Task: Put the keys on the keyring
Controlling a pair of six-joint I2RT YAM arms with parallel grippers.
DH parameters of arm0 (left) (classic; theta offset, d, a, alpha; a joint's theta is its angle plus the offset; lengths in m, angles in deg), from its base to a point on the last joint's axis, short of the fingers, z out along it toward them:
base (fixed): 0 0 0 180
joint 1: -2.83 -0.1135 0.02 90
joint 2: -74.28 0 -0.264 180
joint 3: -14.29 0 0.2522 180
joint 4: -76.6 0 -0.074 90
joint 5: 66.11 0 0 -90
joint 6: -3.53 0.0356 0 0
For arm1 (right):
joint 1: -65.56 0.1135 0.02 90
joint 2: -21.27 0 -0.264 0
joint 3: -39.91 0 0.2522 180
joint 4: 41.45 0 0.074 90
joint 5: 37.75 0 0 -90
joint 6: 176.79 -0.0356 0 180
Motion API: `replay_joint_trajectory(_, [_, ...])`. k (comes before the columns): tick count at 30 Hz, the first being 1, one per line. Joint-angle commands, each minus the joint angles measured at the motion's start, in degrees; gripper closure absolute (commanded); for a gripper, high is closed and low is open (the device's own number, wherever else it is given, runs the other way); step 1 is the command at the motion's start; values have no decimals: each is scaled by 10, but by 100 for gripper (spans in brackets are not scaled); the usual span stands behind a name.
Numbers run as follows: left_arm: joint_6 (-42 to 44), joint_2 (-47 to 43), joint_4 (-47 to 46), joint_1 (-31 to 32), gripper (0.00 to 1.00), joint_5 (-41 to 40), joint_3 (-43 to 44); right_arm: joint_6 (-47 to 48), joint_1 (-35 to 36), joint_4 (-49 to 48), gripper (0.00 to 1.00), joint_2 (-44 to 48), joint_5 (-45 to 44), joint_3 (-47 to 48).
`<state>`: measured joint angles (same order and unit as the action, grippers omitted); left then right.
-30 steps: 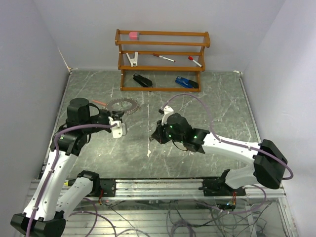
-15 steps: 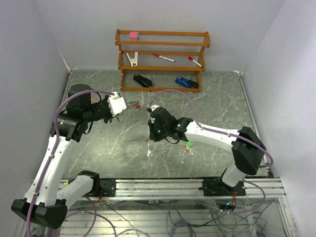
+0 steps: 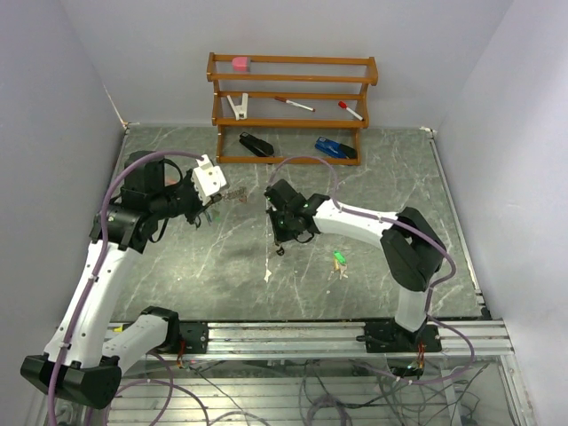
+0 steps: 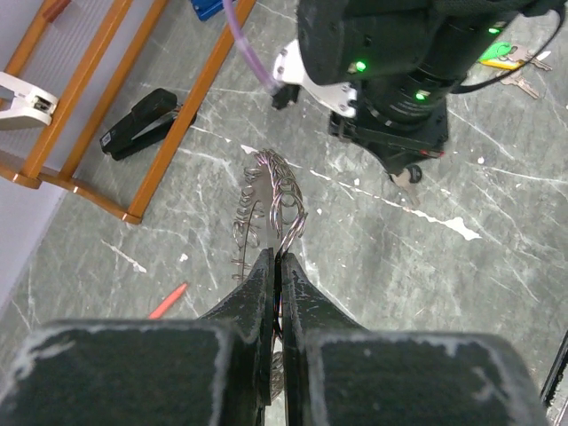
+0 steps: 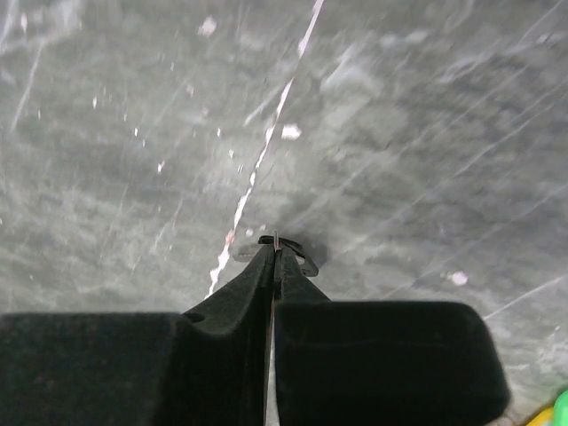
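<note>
My left gripper (image 4: 277, 259) is shut on the wire of the keyring (image 4: 271, 191), a silver hoop fringed with small wire loops, and holds it above the table (image 3: 232, 195). My right gripper (image 5: 275, 247) is shut on the thin metal blade of a key with a black head (image 5: 300, 256). That black key (image 4: 408, 174) hangs just under the right fingers, to the right of the ring and apart from it. A green-headed key (image 3: 338, 258) lies on the table with other small keys (image 3: 343, 270) beside it.
A wooden rack (image 3: 291, 106) stands at the back with pens, a white clip and a pink block. A black stapler (image 3: 256, 144) and a blue object (image 3: 335, 148) lie beneath it. A red pen (image 4: 169, 300) lies near the left gripper.
The left gripper has kept the keyring above the table and turned toward the right arm. The right gripper has swung left and farther back, still shut on the black key.
</note>
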<state>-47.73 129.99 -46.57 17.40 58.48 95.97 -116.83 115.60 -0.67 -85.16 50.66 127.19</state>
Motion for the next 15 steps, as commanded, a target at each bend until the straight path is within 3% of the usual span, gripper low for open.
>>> replay_joint_trajectory(1, [-16, -7, -41, 2, 93, 1, -8, 1, -24, -13, 100, -32, -14, 37])
replay_joint_trajectory(9, [-6, 7, -27, 2, 93, 15, 6, 9, -49, -27, 97, -61, -7, 48])
replay_joint_trajectory(12, [-10, 12, -22, 2, 93, 30, 9, 16, -55, -26, 70, -54, -26, 51])
replay_joint_trajectory(15, [-9, 19, -9, 2, 93, 49, 18, 28, -59, -22, 65, -26, -54, 51])
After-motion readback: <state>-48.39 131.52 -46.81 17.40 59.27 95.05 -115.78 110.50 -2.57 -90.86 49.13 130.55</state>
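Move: The black-tagged key is still pinched in the right fingertips, its tag about 1 cm back and 2 cm below the hand. The bare table spot for it is roughly 2 cm ahead, 1 cm right and 4 cm down. The green-tagged keys lie some 18 cm right and 6 cm back, and the raised keyring is about 13 cm left, 1 cm ahead, 22 cm up. From the left hand the black-tagged key is about 18 cm right, 1 cm back, 27 cm down. The black-tagged key is carried low over the bare table and let go: the right hand slides forward about 5 cm, easing a little right and sinking some 2 cm, then opens its fingers about a third with barely any turn of the wrist. The left hand keeps its pinch on the keyring and sinks only about 1 cm. ##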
